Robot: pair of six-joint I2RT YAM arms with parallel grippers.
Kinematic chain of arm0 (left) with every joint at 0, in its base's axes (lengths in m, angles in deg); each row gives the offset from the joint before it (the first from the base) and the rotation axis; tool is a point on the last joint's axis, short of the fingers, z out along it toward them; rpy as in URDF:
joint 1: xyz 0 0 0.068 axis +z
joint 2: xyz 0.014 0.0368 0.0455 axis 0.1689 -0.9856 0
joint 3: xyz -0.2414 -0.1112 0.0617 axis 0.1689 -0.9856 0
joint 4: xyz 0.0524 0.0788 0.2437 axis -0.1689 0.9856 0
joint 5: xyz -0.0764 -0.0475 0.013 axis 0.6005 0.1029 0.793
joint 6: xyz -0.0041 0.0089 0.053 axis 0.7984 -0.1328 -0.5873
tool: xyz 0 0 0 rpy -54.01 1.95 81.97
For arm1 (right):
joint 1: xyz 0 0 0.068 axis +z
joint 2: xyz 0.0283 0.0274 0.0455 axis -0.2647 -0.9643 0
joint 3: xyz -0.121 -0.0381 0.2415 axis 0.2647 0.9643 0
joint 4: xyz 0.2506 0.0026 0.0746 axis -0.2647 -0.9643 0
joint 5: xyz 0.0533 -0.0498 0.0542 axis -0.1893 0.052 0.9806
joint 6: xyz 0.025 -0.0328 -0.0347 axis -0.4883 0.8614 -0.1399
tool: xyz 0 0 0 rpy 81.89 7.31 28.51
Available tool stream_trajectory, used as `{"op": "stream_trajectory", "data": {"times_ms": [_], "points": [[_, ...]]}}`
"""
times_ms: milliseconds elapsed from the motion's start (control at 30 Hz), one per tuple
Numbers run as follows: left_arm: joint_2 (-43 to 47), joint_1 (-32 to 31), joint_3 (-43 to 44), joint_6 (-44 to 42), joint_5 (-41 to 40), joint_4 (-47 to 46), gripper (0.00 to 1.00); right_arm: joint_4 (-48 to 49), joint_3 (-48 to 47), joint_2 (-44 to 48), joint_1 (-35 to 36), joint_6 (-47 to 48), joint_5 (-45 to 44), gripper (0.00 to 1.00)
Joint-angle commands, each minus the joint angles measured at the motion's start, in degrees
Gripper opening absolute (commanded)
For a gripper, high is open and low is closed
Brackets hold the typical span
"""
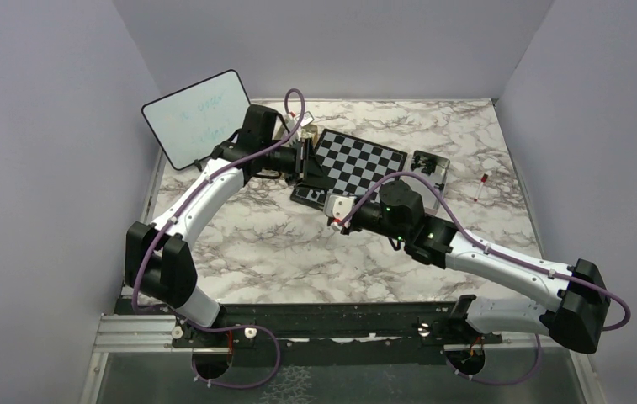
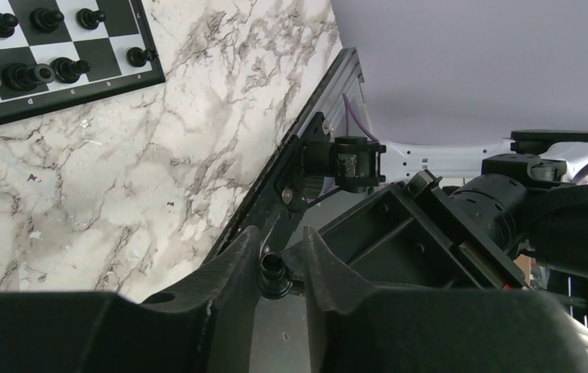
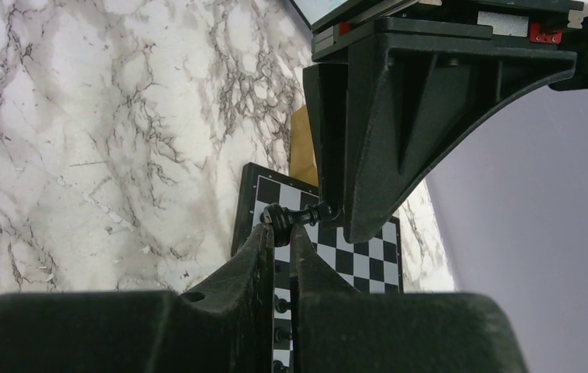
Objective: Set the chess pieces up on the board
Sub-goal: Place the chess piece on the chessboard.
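Note:
The board [image 1: 363,160] lies at the back of the marble table, with several black chess pieces [image 2: 30,75] standing along its near-left edge. My right gripper [image 3: 281,231] is shut on the base of a black chess piece [image 3: 306,214], held sideways above the board's edge [image 3: 244,210]. Its head points at a finger of my left gripper [image 2: 280,233]. In the left wrist view that piece [image 2: 275,273] sits between the left fingers [image 2: 228,272], against one and a little apart from the other. No cream-white pieces show.
A white dry-erase board [image 1: 197,118] leans at the back left, and a gold tin [image 1: 308,135] stands by the chessboard's far-left corner. A small clear tray [image 1: 430,166] and a red-capped item [image 1: 483,181] lie to the right. Walls enclose three sides.

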Motion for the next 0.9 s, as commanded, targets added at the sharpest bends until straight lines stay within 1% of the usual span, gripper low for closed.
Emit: {"op": "stream_trajectory", "data": {"times_ms": [0,300,467,600,700,867], "points": [[-0.2,0.0,-0.8,-0.5,2.6,-0.6,0.26,1.4,0.1,1.0,0.5,0.5,-1.4,0.09],[1.1,0.0,-1.2,-1.8,1.4,0.7,0.28,-0.1,0.0,0.9,0.5,-0.4,-1.9,0.09],[1.7,0.0,-1.3,-2.9,0.2,2.2,0.26,-1.3,-0.6,0.7,0.5,-0.2,-2.6,0.09],[2.0,0.0,-0.9,-3.5,0.3,2.6,0.17,-1.9,-0.8,0.6,0.5,-0.2,-2.8,0.09],[2.2,0.0,-0.6,-3.9,0.4,2.8,0.08,-1.9,-0.4,0.6,0.5,-0.6,-3.0,0.10],[2.2,0.0,-0.9,-4.7,-0.1,2.7,0.02,-2.5,0.2,0.8,0.5,-2.4,-3.4,0.19]]}}
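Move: The black chess piece, held by its broad end in the right fingertips, has its middle about 1 cm back, 1 cm to the right and 1 cm below the left hand, whose part-open fingers already straddle its slim free end. The chessboard's middle lies roughly 12 cm ahead, 6 cm to the right and 22 cm below the left hand; the gold box is some 19 cm ahead and 7 cm to its left. From the right hand the piece's middle is about 1 cm ahead and 1 cm up. The left hand eases down about 1 cm and slightly back around the slim free end of the chess piece, with hardly any turn, then shuts its part-open fingers and pinches that end in mid-air. The right hand keeps the broad end between its fingertips for the handover, sinking and drifting right by about half a centimetre each, and only at the very end do its fingers begin to ease open. ##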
